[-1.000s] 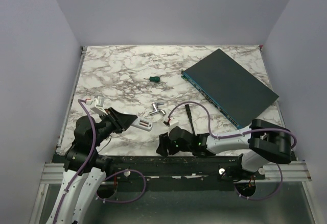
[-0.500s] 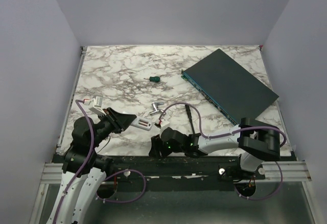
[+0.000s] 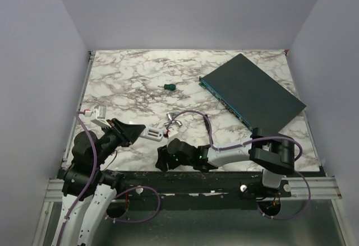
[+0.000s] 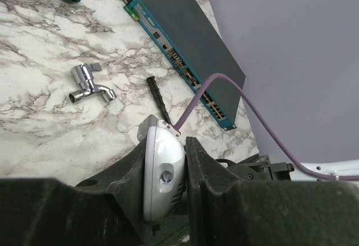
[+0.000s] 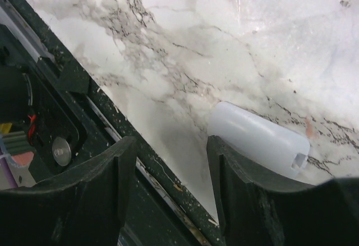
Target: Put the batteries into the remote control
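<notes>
My left gripper (image 3: 130, 131) is shut on the white remote control (image 3: 152, 134) and holds it edge-on above the table's front left. In the left wrist view the remote (image 4: 162, 173) is clamped between both fingers. A tiny red spot (image 3: 166, 139) shows just past the remote's far tip; it is the cable plug on my right gripper's camera. My right gripper (image 3: 161, 158) is open and empty, low at the table's front edge, just below the remote. In the right wrist view it (image 5: 171, 145) straddles bare marble, and a white curved plastic piece (image 5: 258, 139) lies against its right finger.
A silver tap (image 3: 173, 121) lies just beyond the remote, with a thin black stick (image 3: 207, 125) to its right. A green-handled screwdriver (image 3: 169, 87) lies mid-table. A large dark teal box (image 3: 252, 94) fills the back right. The black front rail (image 5: 61, 111) is beside the right gripper.
My right gripper has slid left along the front edge, to just under the remote. My left gripper has shifted slightly left and back, still holding the remote.
</notes>
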`<action>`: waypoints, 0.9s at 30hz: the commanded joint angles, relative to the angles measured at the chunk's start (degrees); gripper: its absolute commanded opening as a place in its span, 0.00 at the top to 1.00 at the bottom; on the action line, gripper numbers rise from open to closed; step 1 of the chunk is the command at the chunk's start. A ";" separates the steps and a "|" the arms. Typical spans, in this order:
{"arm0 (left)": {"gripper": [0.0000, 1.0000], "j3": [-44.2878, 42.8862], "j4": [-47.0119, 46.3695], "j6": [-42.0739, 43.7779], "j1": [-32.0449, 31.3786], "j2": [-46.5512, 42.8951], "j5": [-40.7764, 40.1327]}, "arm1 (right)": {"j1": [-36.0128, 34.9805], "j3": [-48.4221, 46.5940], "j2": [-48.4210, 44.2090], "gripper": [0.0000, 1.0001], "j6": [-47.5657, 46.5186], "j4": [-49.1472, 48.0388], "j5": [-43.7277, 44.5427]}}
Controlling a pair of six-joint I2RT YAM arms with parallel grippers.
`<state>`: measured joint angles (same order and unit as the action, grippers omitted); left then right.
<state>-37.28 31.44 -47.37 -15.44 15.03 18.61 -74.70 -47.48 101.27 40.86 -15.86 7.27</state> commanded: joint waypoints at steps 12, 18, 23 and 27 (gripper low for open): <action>1.00 -6.11 5.19 1.74 0.32 -4.56 -15.85 | -0.23 -4.59 4.47 0.39 -1.16 9.65 11.95; 1.00 -6.33 5.65 2.08 0.32 -4.53 -16.16 | 0.04 -5.42 5.07 0.38 -1.26 11.73 14.67; 1.00 -6.14 5.95 2.01 0.32 -4.79 -16.39 | 0.97 -5.18 4.99 0.38 -1.29 12.34 16.02; 1.00 -6.23 6.33 2.02 0.32 -5.02 -16.50 | 1.91 -4.77 4.90 0.38 -1.29 12.35 16.57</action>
<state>-42.37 36.73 -46.22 -15.44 10.98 3.44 -74.15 -53.08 104.01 40.42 -9.10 20.21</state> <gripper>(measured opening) 0.277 0.618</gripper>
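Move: The battery cover lies flat on the table just outside the right hand's farther finger, about 5 cm ahead of the hand, 1 cm to its right and 2 cm below. From that hand, the tap is roughly 17 cm ahead and 5 cm right, the hammer 9 cm ahead and 20 cm right, and the held remote 5 cm ahead, 3 cm left and 23 cm up. From the left hand, the cover is level with it, some 6 cm right and 25 cm below. The right hand stays low and half open as it sweeps forward about 4 cm towards the tap, swinging some 10 degrees clockwise and keeping the outer side of its farther finger against the battery cover to push it along the table rather than gripping it. Meanwhile the left hand keeps its hold on the remote, rising a little and then carrying it left, away from the right hand, as it turns some 15 degrees counter-clockwise. ##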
